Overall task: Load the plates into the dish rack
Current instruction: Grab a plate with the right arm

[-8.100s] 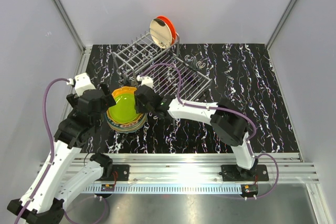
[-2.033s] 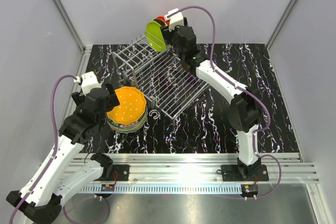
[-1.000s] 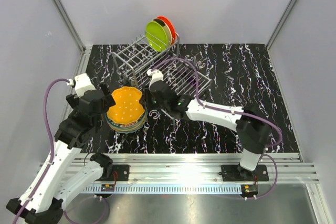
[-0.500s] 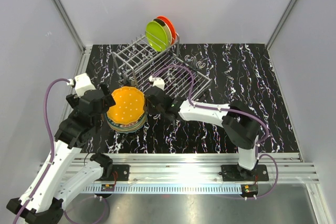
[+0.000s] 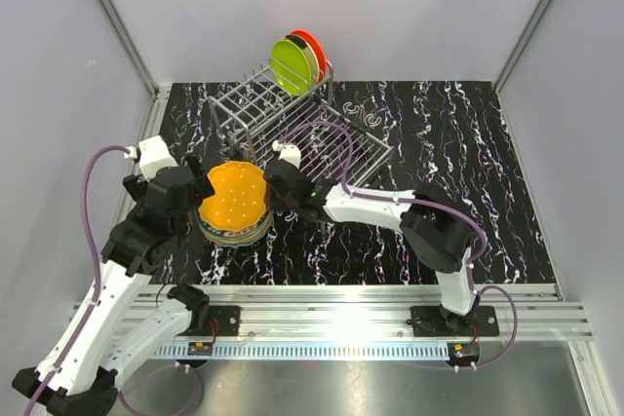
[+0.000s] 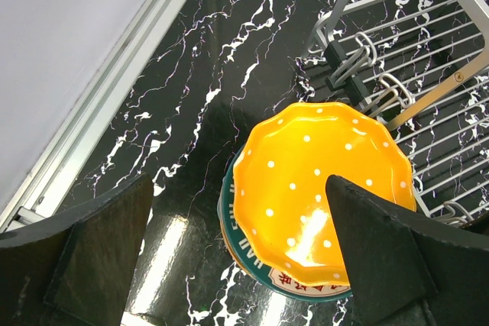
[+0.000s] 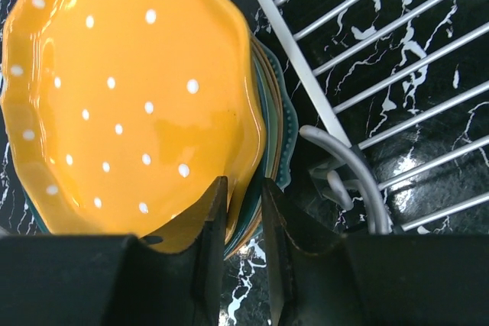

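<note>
A stack of plates [image 5: 234, 233] sits left of the dish rack [image 5: 292, 133], topped by a dotted orange plate [image 5: 234, 197] [image 6: 321, 181] [image 7: 122, 89]. Under it lies a teal-rimmed white plate [image 6: 252, 253]. My right gripper [image 5: 276, 190] [image 7: 243, 188] is at the stack's right edge, jaws closing on the orange plate's rim, one finger above and one below. My left gripper [image 5: 200, 182] [image 6: 238, 188] hovers over the stack's left side, wide open and holding nothing. A lime green plate [image 5: 290, 65] and a red-orange plate [image 5: 312, 46] stand upright in the rack's raised far end.
The rack's flat wire grid [image 7: 382, 59] [image 6: 428, 112] lies right beside the stack. Grey wire hooks [image 7: 344, 166] hang at its near corner. More metal loops [image 5: 359, 112] lie behind the rack. The aluminium side rail [image 6: 114, 104] and wall run close on the left.
My right arm has swung back from the rack to the stack's right edge, and its jaws have narrowed onto the orange plate's rim. The left arm has stayed put.
</note>
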Available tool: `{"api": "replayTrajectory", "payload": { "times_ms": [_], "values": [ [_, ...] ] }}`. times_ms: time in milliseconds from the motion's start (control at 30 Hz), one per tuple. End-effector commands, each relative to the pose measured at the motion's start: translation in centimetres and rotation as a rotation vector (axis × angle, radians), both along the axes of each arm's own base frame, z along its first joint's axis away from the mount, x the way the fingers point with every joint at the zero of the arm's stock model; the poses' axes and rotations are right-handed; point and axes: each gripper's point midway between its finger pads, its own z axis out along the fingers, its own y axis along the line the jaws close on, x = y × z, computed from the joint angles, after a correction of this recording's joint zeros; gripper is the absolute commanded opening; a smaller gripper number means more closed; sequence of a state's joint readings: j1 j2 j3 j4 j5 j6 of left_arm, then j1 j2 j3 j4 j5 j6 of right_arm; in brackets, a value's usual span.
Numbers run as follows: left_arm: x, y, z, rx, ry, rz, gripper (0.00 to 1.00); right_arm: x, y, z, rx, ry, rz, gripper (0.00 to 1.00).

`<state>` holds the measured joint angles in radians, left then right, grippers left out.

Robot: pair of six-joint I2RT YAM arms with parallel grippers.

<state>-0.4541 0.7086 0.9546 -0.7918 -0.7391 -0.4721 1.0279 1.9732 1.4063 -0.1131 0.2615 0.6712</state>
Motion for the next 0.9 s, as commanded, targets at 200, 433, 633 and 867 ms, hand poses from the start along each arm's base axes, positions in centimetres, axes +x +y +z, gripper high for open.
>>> {"api": "replayTrajectory", "payload": {
  "times_ms": [200,433,633,867],
  "values": [
    [0.5,-0.2,0.7,-0.026,-0.042,0.003,0.99,1.5,0.5,3.1,0.022,-0.076,-0.053,0.2],
    [0.4,-0.1,0.8,-0.028,-0.049,0.007,0.99,1.7,0.2,4.5,0.0,-0.105,-0.047,0.09],
    [0.6,-0.5,0.7,-0.032,-0.044,-0.016,0.99,2.0,0.1,6.3,-0.013,-0.14,-0.026,0.0],
    [0.9,-0.9,0.3,-0.026,-0.024,-0.033,0.99,2.0,-0.1,9.6,0.023,-0.192,-0.017,0.0]
  ]
}}
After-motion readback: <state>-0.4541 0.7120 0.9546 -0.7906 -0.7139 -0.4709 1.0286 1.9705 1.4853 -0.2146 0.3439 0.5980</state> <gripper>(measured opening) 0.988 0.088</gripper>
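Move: The yellow polka-dot plate on top of the stack has its middle about 9 cm left and 2 cm ahead of the right hand, a centimetre below; its rim already lies between the fingers. The plate stack's middle is some 9 cm left, 1 cm back, and the rack's wire hook about 4 cm right, 2 cm ahead. The rack's lower tier centres roughly 12 cm right, 13 cm ahead. From the left hand the yellow plate lies about 8 cm ahead, 9 cm right and 18 cm below. The yellow plate's right-hand rim gets pinched as the right hand's fingers close from a narrow gap to nearly shut, one finger inside the dish and one outside. While closing, the hand eases up about 1.5 cm and forward roughly as much, drifting a centimetre right, and its wrist tilts some 5 degrees, left side down. ##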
